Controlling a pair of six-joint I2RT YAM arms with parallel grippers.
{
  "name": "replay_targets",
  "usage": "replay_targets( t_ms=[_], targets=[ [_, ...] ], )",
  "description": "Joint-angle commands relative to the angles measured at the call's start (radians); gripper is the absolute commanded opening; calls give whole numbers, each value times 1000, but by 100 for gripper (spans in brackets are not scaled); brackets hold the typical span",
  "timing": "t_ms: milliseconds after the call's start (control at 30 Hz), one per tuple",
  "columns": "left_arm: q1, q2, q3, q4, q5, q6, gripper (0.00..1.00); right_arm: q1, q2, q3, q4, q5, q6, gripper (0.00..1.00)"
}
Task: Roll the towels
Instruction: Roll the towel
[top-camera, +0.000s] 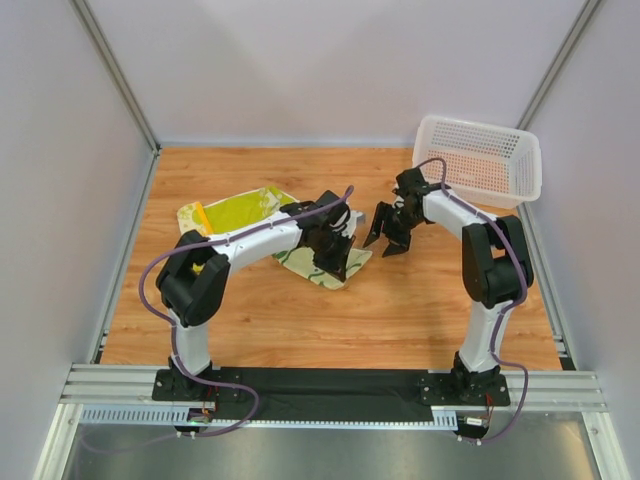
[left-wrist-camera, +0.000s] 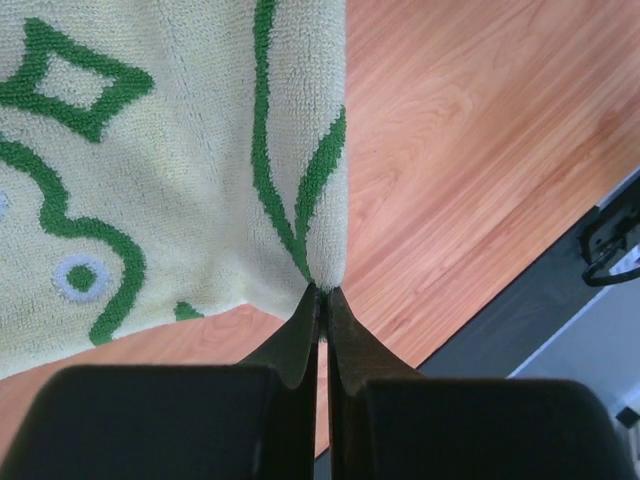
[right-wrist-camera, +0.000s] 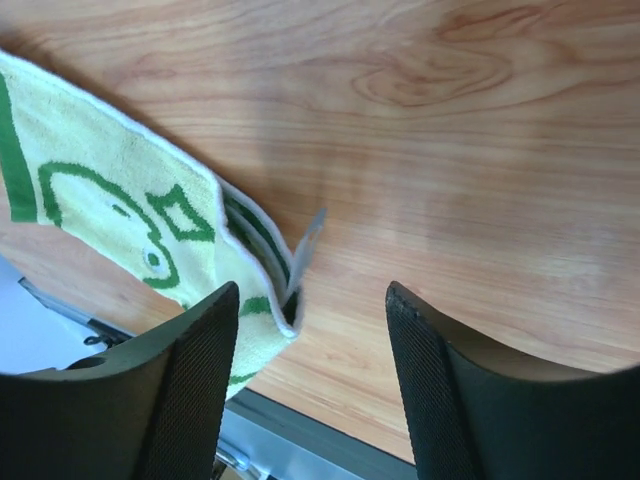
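Note:
A lime towel (top-camera: 240, 210) with a yellow-orange end band lies at the left of the table, and a cream towel with green prints lies nearer the middle. In the top view my left gripper (top-camera: 337, 258) hangs over the cream towel's near right corner. In the left wrist view that gripper (left-wrist-camera: 323, 296) is shut on the corner of the towel (left-wrist-camera: 150, 150), lifted off the wood. My right gripper (top-camera: 386, 236) stands just right of the towel, apart from it. In the right wrist view the right gripper (right-wrist-camera: 312, 298) is open; the towel (right-wrist-camera: 110, 200) edge with its grey tag (right-wrist-camera: 308, 240) lies beside the left finger (right-wrist-camera: 200, 350), ungripped.
A white perforated basket (top-camera: 485, 130) stands at the back right of the wooden table (top-camera: 420, 300), close behind the right arm. Grey walls enclose the table on three sides, and a metal rail runs along the near edge.

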Motion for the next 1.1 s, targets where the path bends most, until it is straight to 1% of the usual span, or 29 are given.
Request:
replay_targets(
  t_ms=[0,167,300,500,600,633,800,933,1067],
  targets=[
    [35,-46,-2,24,89,-51,0,-29,-14,56,-59,75,-52,63],
    [89,-32,-23,33,167,-120,0,-46,-41,53,-80,87,-67,63],
    [135,-19,-57,34,208,-188,0,-49,-70,30,-60,55,-71,62],
    [201,-6,-132,53,258,-275,0,-44,-116,-14,-3,-19,-71,57],
    [221,-8,-172,61,261,-301,0,-27,-144,-36,43,-86,-80,52],
    [235,-6,-181,63,263,-316,0,-23,-150,-41,65,-106,-89,49],
    [275,-11,-246,81,270,-364,0,37,-163,-60,119,-230,-106,36],
    [283,4,-258,83,272,-366,0,94,-149,-80,181,-300,-104,31],
    [286,18,-258,76,257,-364,0,158,-115,-94,236,-344,-78,30]
  ],
)
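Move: The left hand already pinches the near edge of the cream-green towel's right end; the towel's middle lies about 4 cm to its left, 3 cm ahead and some 4 cm below. The yellow-green towel is roughly 22 cm left and 15 cm ahead of that hand, 6 cm lower. The towel's far right corner is about 4 cm left of the right hand, 3 cm back and 2 cm below; the white basket is some 19 cm right and 18 cm ahead. Left hand draws its pinched edge 7 cm left and down; right hand shies right, then follows, rising, half-closing. ##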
